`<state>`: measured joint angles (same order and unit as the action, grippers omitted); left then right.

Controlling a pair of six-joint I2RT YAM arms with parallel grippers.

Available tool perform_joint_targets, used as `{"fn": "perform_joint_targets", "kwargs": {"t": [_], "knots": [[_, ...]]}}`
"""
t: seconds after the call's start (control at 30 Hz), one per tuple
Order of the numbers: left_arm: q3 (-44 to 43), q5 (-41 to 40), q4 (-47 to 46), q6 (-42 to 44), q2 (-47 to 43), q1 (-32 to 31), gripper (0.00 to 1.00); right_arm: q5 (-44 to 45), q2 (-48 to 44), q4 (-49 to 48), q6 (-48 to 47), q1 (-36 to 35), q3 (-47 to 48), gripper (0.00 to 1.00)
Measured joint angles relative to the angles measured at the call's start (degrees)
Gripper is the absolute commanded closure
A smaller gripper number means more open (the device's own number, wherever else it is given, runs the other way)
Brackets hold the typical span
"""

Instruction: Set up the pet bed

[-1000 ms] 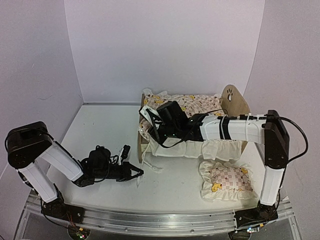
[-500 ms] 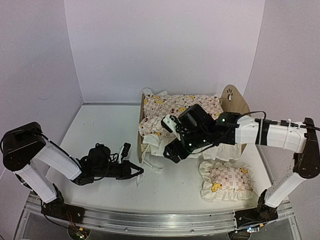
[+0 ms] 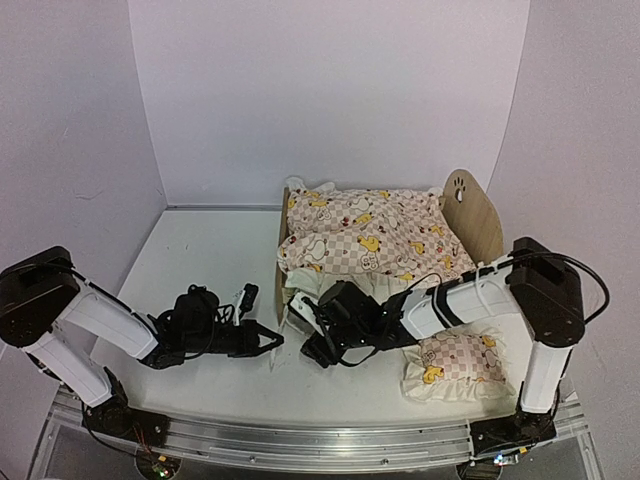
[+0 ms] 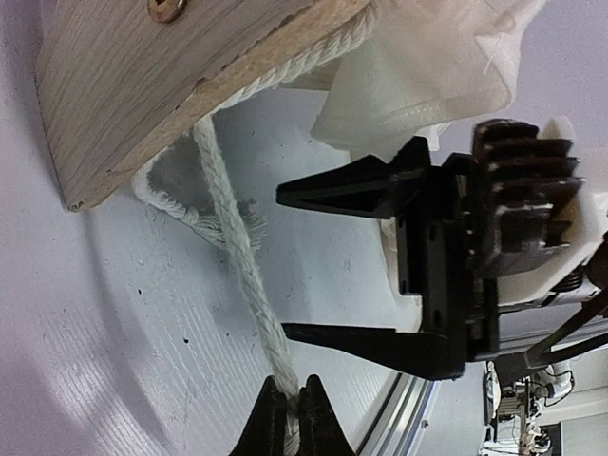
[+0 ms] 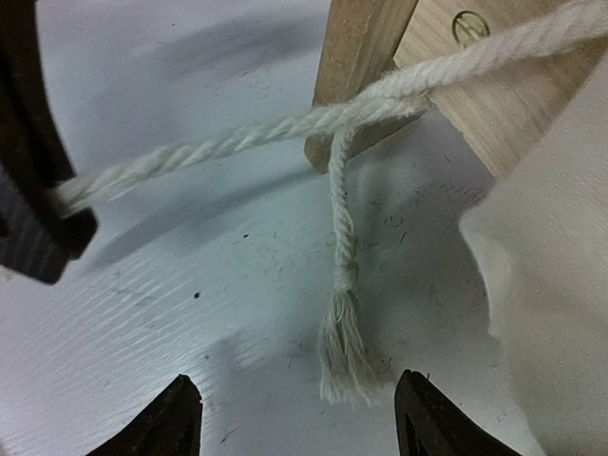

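Observation:
The pet bed [image 3: 472, 212] stands at the back right, its paw-print headboard on the right, with the cartoon-print quilt [image 3: 375, 235] spread over it. A white rope [image 4: 228, 214] runs from the wooden footboard [image 4: 180, 85] to my left gripper [image 4: 290, 418], which is shut on it low on the table [image 3: 274, 340]. My right gripper [image 3: 306, 334] is open just in front of the footboard. Its fingertips [image 5: 180, 410] flank the rope's frayed, knotted end [image 5: 342, 347] on the table, not touching it. The taut rope [image 5: 218, 147] crosses above.
The small frilled pillow [image 3: 455, 358] lies on the table [image 3: 210, 260] at the front right, beside the right arm. The quilt's white frill [image 5: 541, 285] hangs close to the right gripper. A metal rail [image 3: 300, 440] borders the near edge.
The right arm came off the bed's foot end and dropped to the table in front of the footboard, its jaws opening. The quilt now lies spread over the bed. The left arm held still.

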<state>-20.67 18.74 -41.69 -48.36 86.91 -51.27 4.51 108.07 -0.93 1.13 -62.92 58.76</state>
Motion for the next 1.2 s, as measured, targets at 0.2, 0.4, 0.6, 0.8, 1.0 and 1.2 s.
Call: {"fn": "perform_joint_targets", "kwargs": {"t": [0.2,0.4,0.6,0.8,1.0,1.2], "knots": [[0.0,0.0,0.94,0.37,0.0,0.0,1.0,4.83,6.6,-8.07,-2.6,0.15,0.7,0.35],[0.0,0.02,1.27,0.39,-0.09,0.09,1.0,6.67,7.72,-14.56,-2.54,1.25,0.17,0.42],[0.0,0.0,1.27,0.42,-0.92,0.09,1.0,6.25,10.56,-19.87,-1.92,2.97,-0.46,0.61],[0.0,0.02,1.29,0.42,-0.96,0.09,1.0,4.83,10.49,-22.99,-0.98,2.8,-2.43,1.0],[0.0,0.0,1.33,0.44,-1.03,0.09,1.0,3.74,5.9,-21.29,4.42,2.36,-6.05,1.0],[0.0,-0.83,1.38,0.39,-1.03,-0.92,1.0,3.78,-1.38,-20.98,9.92,2.36,-6.19,1.0]]}}
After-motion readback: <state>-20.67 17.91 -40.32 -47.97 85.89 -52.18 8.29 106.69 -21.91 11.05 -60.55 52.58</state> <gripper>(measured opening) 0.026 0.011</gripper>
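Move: The cord's loose tasselled end lies by the bed's near-left leg, roughly 5 cm ahead of the open right hand, 1 cm left and 3 cm below. The leg stands some 8 cm ahead and 8 cm left of that hand, and the white frill hangs about 12 cm ahead, 6 cm right and 5 cm above. From the left hand, which already holds the other end, the loose end is about 5 cm ahead, 8 cm right and 6 cm below. The right hand reaches forward about 5 cm and sinks some 3 cm to the loose cord end beside the bed leg, its fingers shutting fully to pinch the cord as it eases back a little. It then lifts almost 7 cm in front of the frill, rolling its left side up nearly 20 degrees, while the left hand stays almost still and keeps its pinch on the other cord. ##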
